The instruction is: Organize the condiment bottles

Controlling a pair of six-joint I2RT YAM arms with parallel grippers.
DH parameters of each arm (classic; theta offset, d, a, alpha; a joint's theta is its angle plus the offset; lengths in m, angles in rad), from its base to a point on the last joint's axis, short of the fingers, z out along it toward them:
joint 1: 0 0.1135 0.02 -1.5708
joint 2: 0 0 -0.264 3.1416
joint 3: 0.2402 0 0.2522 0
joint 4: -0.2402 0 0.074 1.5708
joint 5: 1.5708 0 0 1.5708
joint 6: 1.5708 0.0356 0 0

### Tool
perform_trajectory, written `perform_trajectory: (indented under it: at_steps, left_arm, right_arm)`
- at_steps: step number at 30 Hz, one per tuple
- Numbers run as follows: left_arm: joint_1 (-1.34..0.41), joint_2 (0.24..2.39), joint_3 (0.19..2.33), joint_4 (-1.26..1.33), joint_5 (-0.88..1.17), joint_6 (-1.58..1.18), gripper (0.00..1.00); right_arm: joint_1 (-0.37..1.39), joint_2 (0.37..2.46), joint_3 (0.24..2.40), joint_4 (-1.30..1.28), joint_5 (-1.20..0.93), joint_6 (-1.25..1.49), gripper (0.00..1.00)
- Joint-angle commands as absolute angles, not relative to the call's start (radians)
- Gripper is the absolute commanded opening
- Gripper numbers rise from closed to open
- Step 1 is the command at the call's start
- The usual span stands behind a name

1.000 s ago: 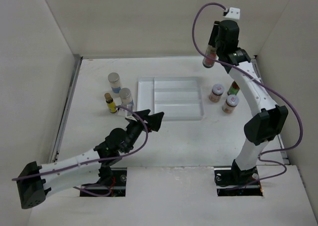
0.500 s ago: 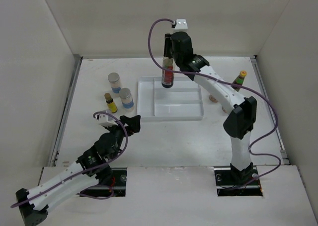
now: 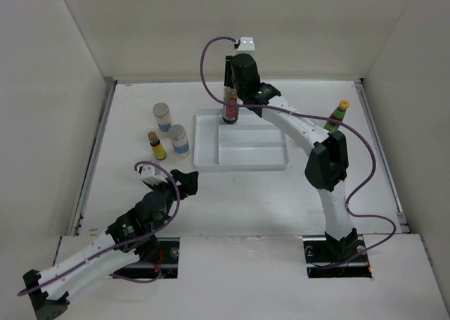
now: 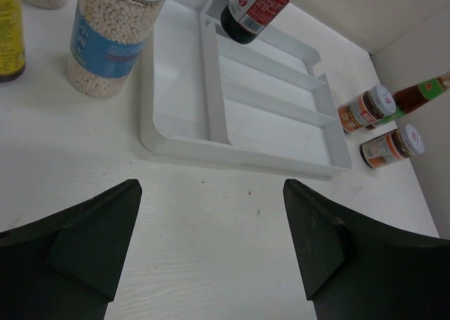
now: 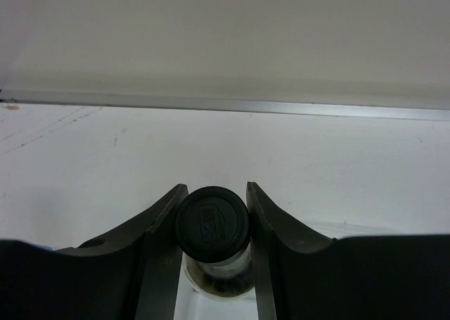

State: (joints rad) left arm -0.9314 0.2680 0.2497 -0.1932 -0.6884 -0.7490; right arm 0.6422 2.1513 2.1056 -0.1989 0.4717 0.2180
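Note:
My right gripper [image 3: 229, 93] is shut on the black cap of the tall red-labelled bottle [image 3: 230, 112], which hangs upright over the white tray's [image 3: 205, 162] back left corner. From the right wrist, the cap [image 5: 211, 221] sits tight between both fingers. My left gripper [image 3: 184, 181] is open and holds nothing, low over bare table in front of the tray [image 4: 232, 151]. Two grey-lidded jars [image 3: 162, 116] [image 3: 178, 139] and the tiny yellow bottle [image 3: 156, 145] stand left of the tray. The yellow-capped sauce bottle [image 3: 336, 116] stands at the right. Two reddish jars [image 4: 365, 107] [image 4: 392, 145] show in the left wrist view.
The tray has one long left compartment and narrow ones across [image 4: 274, 98]. White walls enclose the table, with a metal rail [image 3: 95, 151] along the left side. In the top view, the right arm's forearm [image 3: 302, 130] stretches across the tray's right side and covers the reddish jars.
The right arm has carried the tall bottle from the back right leftward to the tray's back left corner and lowered it. The left arm has drawn back toward the near edge, jaws still open.

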Motion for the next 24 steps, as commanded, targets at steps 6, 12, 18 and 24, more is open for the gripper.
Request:
perform_trajectory:
  at_steps: [6, 12, 18, 24]
  left_arm:
    - [-0.93, 0.299, 0.252, -0.158, -0.649, -0.75, 0.82]
    - [-0.909, 0.359, 0.255, -0.121, -0.603, -0.739, 0.82]
    - [-0.889, 0.324, 0.255, -0.132, -0.592, -0.736, 0.82]
    - [-0.889, 0.299, 0.249, -0.133, -0.583, -0.735, 0.82]
  right_arm:
    - [0.653, 2.071, 1.993, 0.058, 0.523, 0.262, 0.24]
    - [0.668, 2.034, 1.861, 0.094, 0.526, 0.278, 0.4]
    - [0.685, 1.956, 1.847, 0.087, 0.526, 0.268, 0.75]
    - [0.685, 1.755, 1.695, 0.075, 0.569, 0.279, 0.85]
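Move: The right hand already holds the red-label bottle by its capped neck. The spot it is meant for, the left end of the tray's back compartment, is straight below, roughly 25 cm down. The farther beaded jar stands about 22 cm to the left and 3 cm back, the nearer one 15 cm left and 11 cm back, both some 20 cm lower. From the left hand that spot lies about 31 cm ahead, 13 cm right and 14 cm down. Still pinching the red-label bottle near its cap, the right hand sinks about 3 cm to set it onto the tray floor and lets go there, fingers spreading wide. It then draws back around 4 cm while rising about as much, away from the bottle, the wrist all but level throughout. ##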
